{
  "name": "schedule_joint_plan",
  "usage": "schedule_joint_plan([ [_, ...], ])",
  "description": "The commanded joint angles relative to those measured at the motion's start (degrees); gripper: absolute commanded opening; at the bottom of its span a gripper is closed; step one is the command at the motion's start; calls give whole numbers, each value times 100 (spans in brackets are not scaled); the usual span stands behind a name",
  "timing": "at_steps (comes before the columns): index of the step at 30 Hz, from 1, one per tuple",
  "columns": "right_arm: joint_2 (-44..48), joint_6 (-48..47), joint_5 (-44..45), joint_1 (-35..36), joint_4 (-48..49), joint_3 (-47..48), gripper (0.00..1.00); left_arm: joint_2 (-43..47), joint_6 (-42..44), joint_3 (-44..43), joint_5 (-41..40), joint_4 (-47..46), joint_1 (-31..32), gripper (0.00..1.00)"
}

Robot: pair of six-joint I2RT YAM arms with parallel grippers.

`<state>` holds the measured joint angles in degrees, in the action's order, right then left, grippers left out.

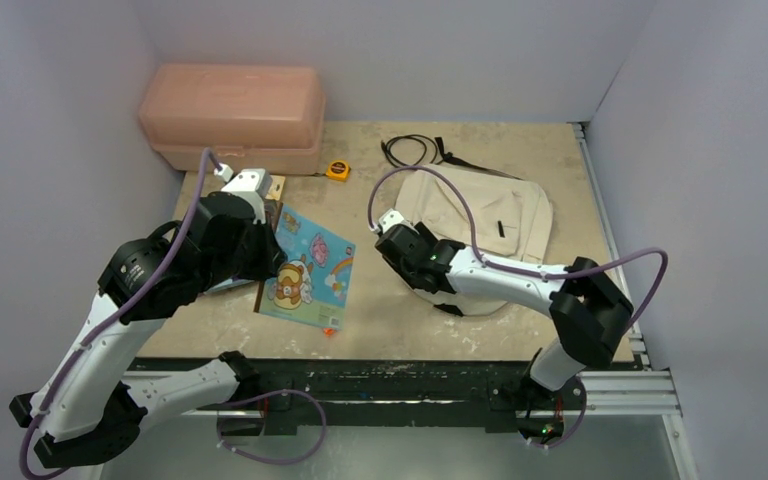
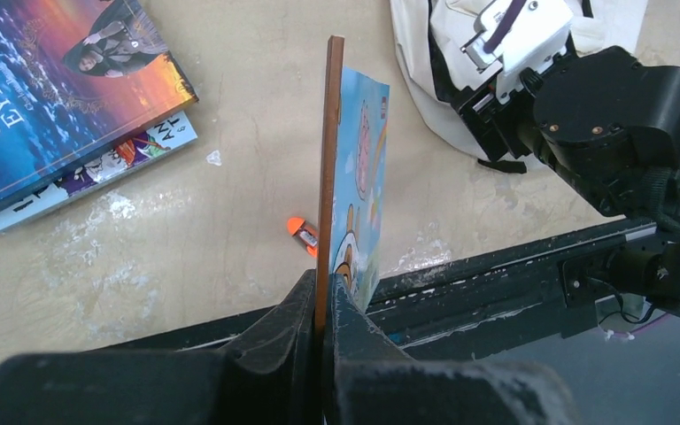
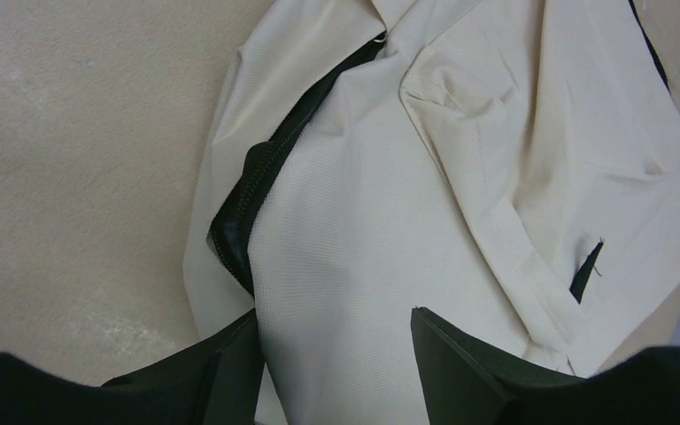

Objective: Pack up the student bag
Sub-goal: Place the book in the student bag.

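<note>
The student bag [image 1: 505,215] is a cream fabric backpack lying flat at the right of the table. Its black zipper [image 3: 257,168] gapes open at the near-left side. My right gripper [image 1: 400,240] hangs over that corner. In the right wrist view it [image 3: 336,332] stands open, with a bulge of the bag's cloth [image 3: 513,159] between its fingers. My left gripper [image 2: 323,301] is shut on the edge of a thin blue picture book [image 2: 363,177]. The book [image 1: 310,265] is lifted on edge above the table, left of the bag.
A pink plastic box [image 1: 232,115] stands at the back left, with a yellow tape measure [image 1: 337,170] and a black cord [image 1: 410,150] beside it. Two stacked books [image 2: 62,97] lie under the left arm. A small orange item [image 2: 304,232] lies by the black front rail [image 1: 400,375].
</note>
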<state>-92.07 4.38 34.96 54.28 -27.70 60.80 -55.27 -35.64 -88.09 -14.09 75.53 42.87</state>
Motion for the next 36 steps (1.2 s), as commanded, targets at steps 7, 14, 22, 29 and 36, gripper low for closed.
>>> schedule_joint_plan([
  [7, 511, 266, 505, -8, -285, -112, 55, 54, -119, 84, 37, -264, -20, 0],
  [14, 327, 126, 1047, -7, -260, -559, 66, 105, -134, 105, 58, -260, -25, 0],
  [22, 175, 411, 1696, -5, -498, -572, 51, 194, -202, 285, 79, -341, -21, 0],
  [29, 583, 645, 816, -36, -764, 221, 0, 209, -617, 259, 180, -627, -24, 0],
  [36, 271, 1713, -715, -552, -2346, 2294, 0, 29, -1236, 226, 631, -1341, -42, 0],
])
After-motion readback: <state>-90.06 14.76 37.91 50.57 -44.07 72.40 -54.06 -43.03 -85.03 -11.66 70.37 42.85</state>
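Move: With the right fingers open about the edge of the student bag's upper flap, the part to grip lies some 6 cm to the right, about 1 cm back and 1 cm lower. The bag's middle is roughly 10 cm right, 1 cm back and 4 cm down; the cable coil lies about 17 cm ahead, 1 cm left and 6 cm down. From the left gripper, still holding the book, that flap is around 24 cm right, 11 cm ahead and 23 cm below. Raise the right gripper slightly, then sweep it right about 6 cm along the flap, dipping and rolling its left side down. Shut the fingers to pinch the flap, then lift some 7 cm while drawing left and slightly forward, rolling back. Keep the book gripped in the left hand, easing it right about 2 cm at the end. ##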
